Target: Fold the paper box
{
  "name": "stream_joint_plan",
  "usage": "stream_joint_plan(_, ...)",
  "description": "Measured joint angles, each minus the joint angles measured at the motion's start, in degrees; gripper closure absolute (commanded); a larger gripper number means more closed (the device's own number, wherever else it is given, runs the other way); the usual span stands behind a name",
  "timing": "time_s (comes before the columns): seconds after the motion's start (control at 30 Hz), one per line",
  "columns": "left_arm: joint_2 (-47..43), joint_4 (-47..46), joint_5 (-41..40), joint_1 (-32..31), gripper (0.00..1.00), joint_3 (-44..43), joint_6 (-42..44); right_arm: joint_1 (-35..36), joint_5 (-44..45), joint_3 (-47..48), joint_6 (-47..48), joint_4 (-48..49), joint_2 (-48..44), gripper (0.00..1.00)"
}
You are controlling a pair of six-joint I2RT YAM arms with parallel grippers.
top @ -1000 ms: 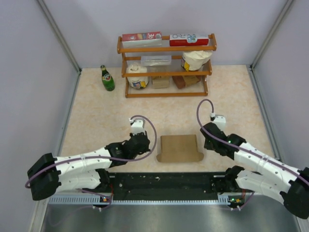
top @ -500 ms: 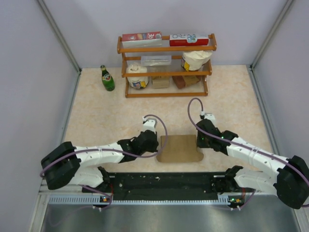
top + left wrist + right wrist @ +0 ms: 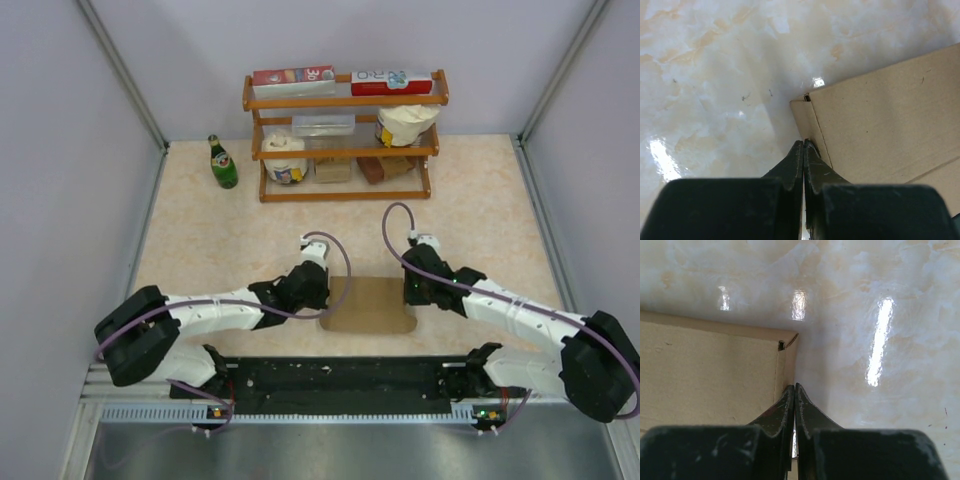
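Note:
The paper box [image 3: 370,305] is a shallow kraft-brown box lying on the table between the two arms. My left gripper [image 3: 325,296] is shut, its tips against the narrow creased flap on the box's left edge. In the left wrist view the paper box [image 3: 880,125] fills the right side, and the left gripper [image 3: 804,143] touches the flap's rim. My right gripper [image 3: 410,292] is shut at the box's right edge. The right wrist view has the paper box [image 3: 705,375] on the left and the right gripper [image 3: 794,386] at its narrow side flap. Nothing shows between either pair of jaws.
A wooden shelf [image 3: 345,135] with printed cartons, tubs and blocks stands at the back. A green bottle [image 3: 222,163] stands left of it. Grey walls close in both sides. A black rail [image 3: 340,378] runs along the near edge, just in front of the box.
Both arms have swung inward from either side until their tips meet the box's left and right edges. The right gripper has closed. The box's side flaps look drawn in.

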State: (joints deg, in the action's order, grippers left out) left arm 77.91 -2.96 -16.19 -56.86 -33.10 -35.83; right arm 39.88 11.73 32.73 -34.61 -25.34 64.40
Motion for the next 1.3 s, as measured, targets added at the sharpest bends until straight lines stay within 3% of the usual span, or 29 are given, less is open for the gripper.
stream_joint_plan(0.5, 2.62, 0.35, 2.43, 10.16, 1.00, -5.62, 6.71, -5.60, -3.21, 9.68, 4.70, 5.90, 10.47, 1.00)
stream_joint_plan(0.6, 3.17, 0.33, 3.48, 12.70, 0.98, -5.68, 7.34, -7.32, -3.56, 11.37, 5.75, 7.91, 12.52, 0.92)
stream_joint_plan(0.67, 3.26, 0.37, 3.78, 14.14, 0.88, -5.68, 7.41, -8.44, -3.72, 11.43, 6.14, 8.52, 12.74, 0.84)
stream_joint_plan(0.77, 3.06, -0.09, 3.69, 16.48, 0.82, -5.09, 7.58, -10.97, -4.02, 11.13, 6.78, 9.14, 12.55, 0.71)
stream_joint_plan(0.93, -1.44, 0.17, 3.45, 18.73, 0.81, -0.83, 7.30, -13.88, -6.03, 6.88, 9.14, 10.19, 7.69, 0.46)
stream_joint_plan(1.0, -4.04, 0.35, 4.74, 18.71, 0.81, 0.13, 7.23, -13.90, -8.50, 4.92, 10.08, 10.51, 4.76, 0.41)
stream_joint_plan(1.1, -8.63, -0.35, 8.00, 18.71, 0.76, 1.14, 6.58, -13.90, -13.53, 2.62, 11.69, 11.50, 0.39, 0.36)
stream_joint_plan(1.3, -18.34, -4.90, 14.93, 18.60, 0.76, 7.26, 3.30, -13.90, -20.20, 1.75, 14.25, 13.90, -1.84, 0.38)
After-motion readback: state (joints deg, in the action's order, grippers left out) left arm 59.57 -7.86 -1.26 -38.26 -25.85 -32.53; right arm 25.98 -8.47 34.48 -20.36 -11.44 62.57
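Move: The folded box stands between the two closed grippers. Its middle is about 11 cm to the right of the left hand and 10 cm to the left of the right hand, some 2 cm back and roughly level with both. Its loose flap faces the robot, some 4 cm behind the box's middle. The rack's front bar is about 26 cm ahead of both hands, 5 cm right of the left hand and 15 cm left of the right. With shut fingertips still set against the box's two short sides, both hands push it forward together by about 8 cm, drifting slightly left. Then they part outward and come off the sides; the left backs up and rises some 5 cm, its fingers opening slightly, while the right draws back, lifts a little and swings in again, opening wide. ##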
